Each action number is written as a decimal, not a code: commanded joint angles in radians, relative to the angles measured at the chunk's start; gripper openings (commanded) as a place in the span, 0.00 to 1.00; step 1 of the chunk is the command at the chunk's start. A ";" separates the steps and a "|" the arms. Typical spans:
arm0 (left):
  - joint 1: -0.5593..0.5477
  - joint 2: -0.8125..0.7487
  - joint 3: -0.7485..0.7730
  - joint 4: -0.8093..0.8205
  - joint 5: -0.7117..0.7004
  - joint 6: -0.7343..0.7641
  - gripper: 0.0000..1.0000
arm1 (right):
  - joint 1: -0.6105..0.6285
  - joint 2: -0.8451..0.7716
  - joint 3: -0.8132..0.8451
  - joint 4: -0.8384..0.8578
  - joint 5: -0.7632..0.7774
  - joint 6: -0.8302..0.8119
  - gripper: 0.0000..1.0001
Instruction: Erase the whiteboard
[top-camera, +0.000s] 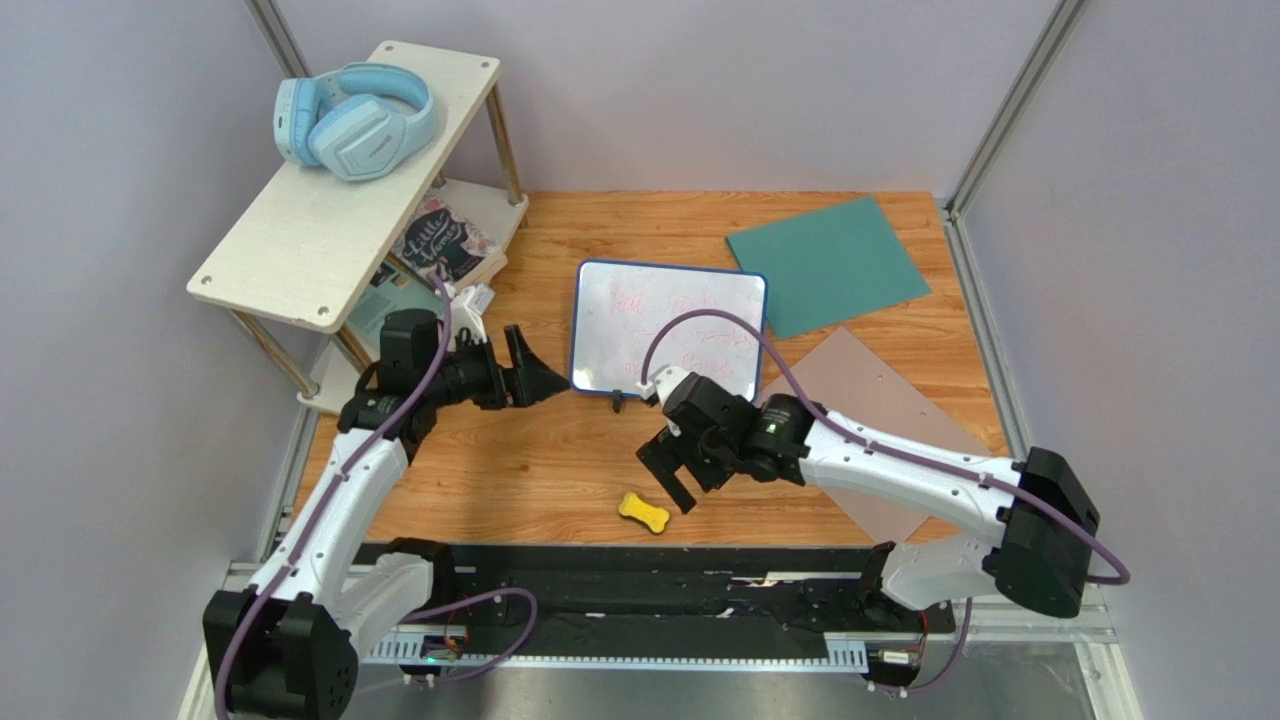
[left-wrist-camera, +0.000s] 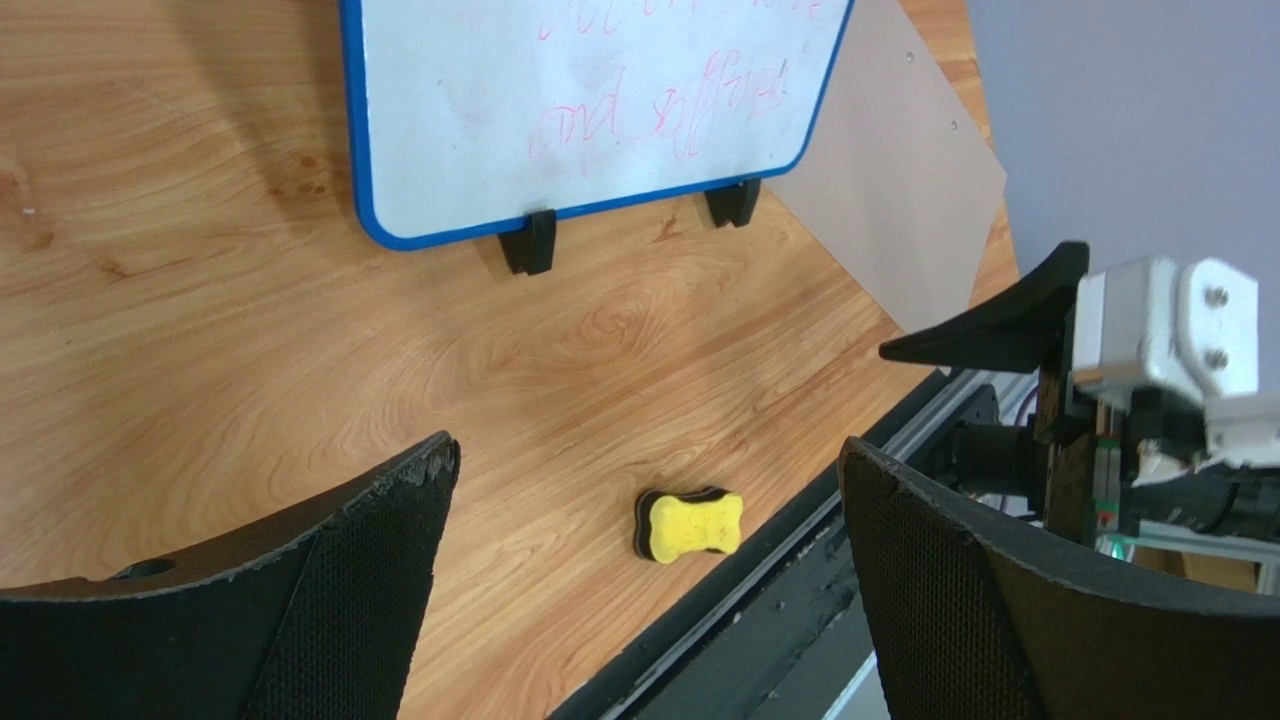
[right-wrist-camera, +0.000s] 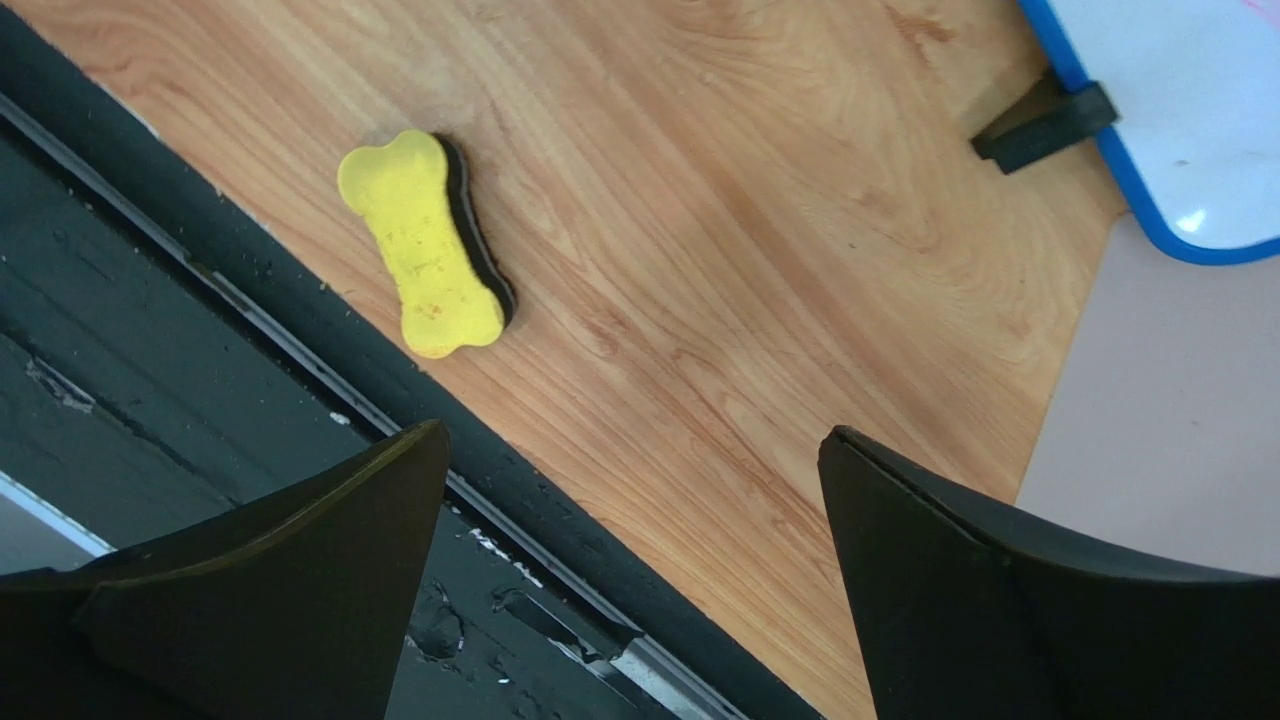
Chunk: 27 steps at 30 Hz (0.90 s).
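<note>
The whiteboard (top-camera: 669, 327), white with a blue frame, black feet and faint pink scribbles, lies in the middle of the wooden table; it also shows in the left wrist view (left-wrist-camera: 601, 105) and in the right wrist view (right-wrist-camera: 1187, 90). A yellow bone-shaped eraser (top-camera: 645, 512) lies near the table's front edge, seen in both wrist views (left-wrist-camera: 691, 525) (right-wrist-camera: 421, 240). My left gripper (top-camera: 538, 368) is open and empty just left of the board's near left corner (left-wrist-camera: 646, 458). My right gripper (top-camera: 672, 477) is open and empty just above and right of the eraser (right-wrist-camera: 631, 438).
A teal sheet (top-camera: 827, 266) lies at the back right and a grey-brown sheet (top-camera: 887, 420) right of the board. A white shelf (top-camera: 346, 180) with blue headphones (top-camera: 353, 123) and books (top-camera: 443, 240) stands at the back left. A black rail (top-camera: 631, 585) runs along the front edge.
</note>
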 joint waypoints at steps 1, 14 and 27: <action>0.008 -0.001 0.049 -0.082 -0.033 0.051 0.99 | 0.068 0.058 0.061 0.007 -0.039 -0.072 0.97; 0.008 0.045 0.058 -0.092 0.013 0.091 1.00 | 0.100 0.378 0.292 -0.121 -0.285 -0.204 0.82; 0.008 -0.013 0.097 -0.161 -0.164 0.032 0.98 | 0.113 0.561 0.375 -0.197 -0.291 -0.239 0.63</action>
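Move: The yellow eraser lies about 5 cm left of the right hand, 3 cm back and some 9 cm below. The whiteboard's middle is about 24 cm straight ahead of that hand and 8 cm below, its left black foot roughly 14 cm ahead, 7 cm left and 9 cm down. From the left hand the eraser lies about 11 cm back, 11 cm right and 17 cm below. The right hand sweeps left and back, then down, about 7 cm towards the eraser, turning counter-clockwise, fingers partly closing. ##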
